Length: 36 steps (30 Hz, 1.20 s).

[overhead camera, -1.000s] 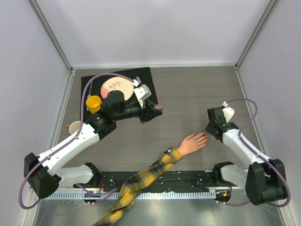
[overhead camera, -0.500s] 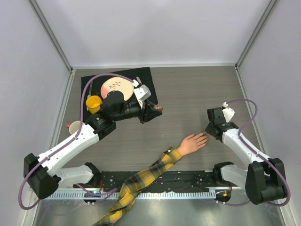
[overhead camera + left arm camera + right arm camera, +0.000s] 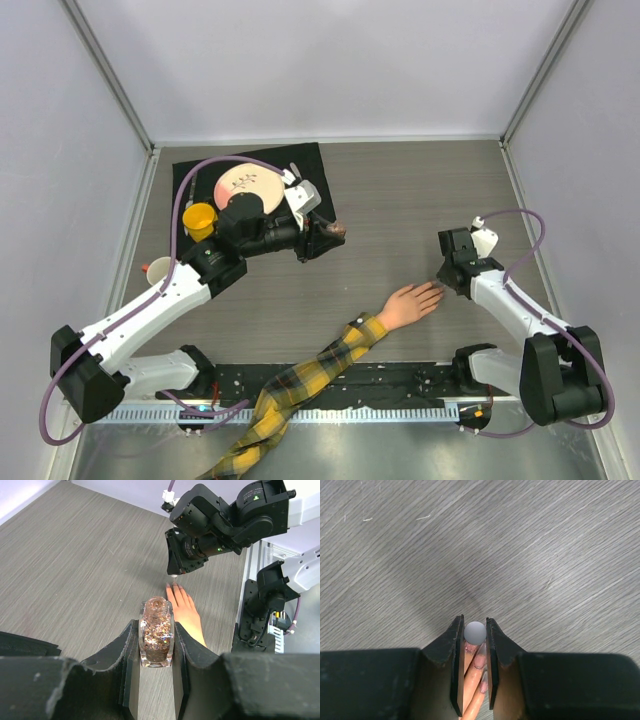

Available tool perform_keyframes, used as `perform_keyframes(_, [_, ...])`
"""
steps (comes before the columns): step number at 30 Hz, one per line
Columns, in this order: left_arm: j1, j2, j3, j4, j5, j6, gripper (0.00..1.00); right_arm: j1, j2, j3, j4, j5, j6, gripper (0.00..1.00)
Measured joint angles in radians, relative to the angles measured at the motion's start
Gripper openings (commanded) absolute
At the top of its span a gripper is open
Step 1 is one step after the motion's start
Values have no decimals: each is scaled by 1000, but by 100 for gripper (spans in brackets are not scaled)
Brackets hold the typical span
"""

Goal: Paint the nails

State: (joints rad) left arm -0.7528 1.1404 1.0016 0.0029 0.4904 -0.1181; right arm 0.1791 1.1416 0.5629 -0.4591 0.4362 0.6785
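The pale mannequin hand [image 3: 410, 302] lies flat mid-table, on an arm in a yellow plaid sleeve [image 3: 305, 380]. Its nails [image 3: 481, 661] show pinkish between my right gripper's fingers. My right gripper [image 3: 446, 272] hangs just over the fingertips, shut on a round grey brush cap [image 3: 475, 632] that points down at them. My left gripper [image 3: 335, 232] sits well to the hand's left, shut on a small clear bottle of coppery glitter polish [image 3: 156, 637] with no cap on it. In the left wrist view, the hand [image 3: 186, 612] lies beyond the bottle.
A black mat [image 3: 195, 170] at the back left carries a pale plate [image 3: 243, 182] and a yellow cup [image 3: 199, 220]. A white cup [image 3: 157, 270] stands by the left wall. A black rail [image 3: 400, 385] runs along the near edge between the arm bases.
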Motion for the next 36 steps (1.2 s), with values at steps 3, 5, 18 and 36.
perform_keyframes(3, [0,0,0,0,0,0,0,0,6,1,5,10,-2,1])
perform_keyframes(5, [0,0,0,0,0,0,0,0,14,1,8,14,-4,1])
perform_keyframes(18, [0,0,0,0,0,0,0,0,7,24,0,37,-31,1])
perform_keyframes(36, [-47,0,8,-75,174,-2,0,4,-235,370,-215,-333,-232,1])
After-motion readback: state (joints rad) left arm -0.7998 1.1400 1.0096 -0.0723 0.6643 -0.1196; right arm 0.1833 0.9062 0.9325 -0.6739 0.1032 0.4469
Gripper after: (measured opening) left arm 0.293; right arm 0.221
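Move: The nail being painted, on the nearest fingertip of the model hand, is about 5 cm below the right hand and 1 cm to its left; the back of the model hand is roughly 9 cm left, 7 cm back and 5 cm below. The polish bottle, where the brush goes next, is some 27 cm left of the right hand, 2 cm back and 26 cm higher. It sits between the left fingers; from the left hand, that nail is about 26 cm right, 2 cm ahead and 31 cm down. The nail gets a last, barely half-centimetre rightward drift of the brush in the right hand's kept grip, then the hand comes free of it and climbs faster and faster, some 15 cm, swinging about 5 cm left towards the bottle late on while its fingers tip up and turn counter-clockwise. Late on, the left hand draws the still-held bottle about 4 cm back, turning slightly clockwise. ##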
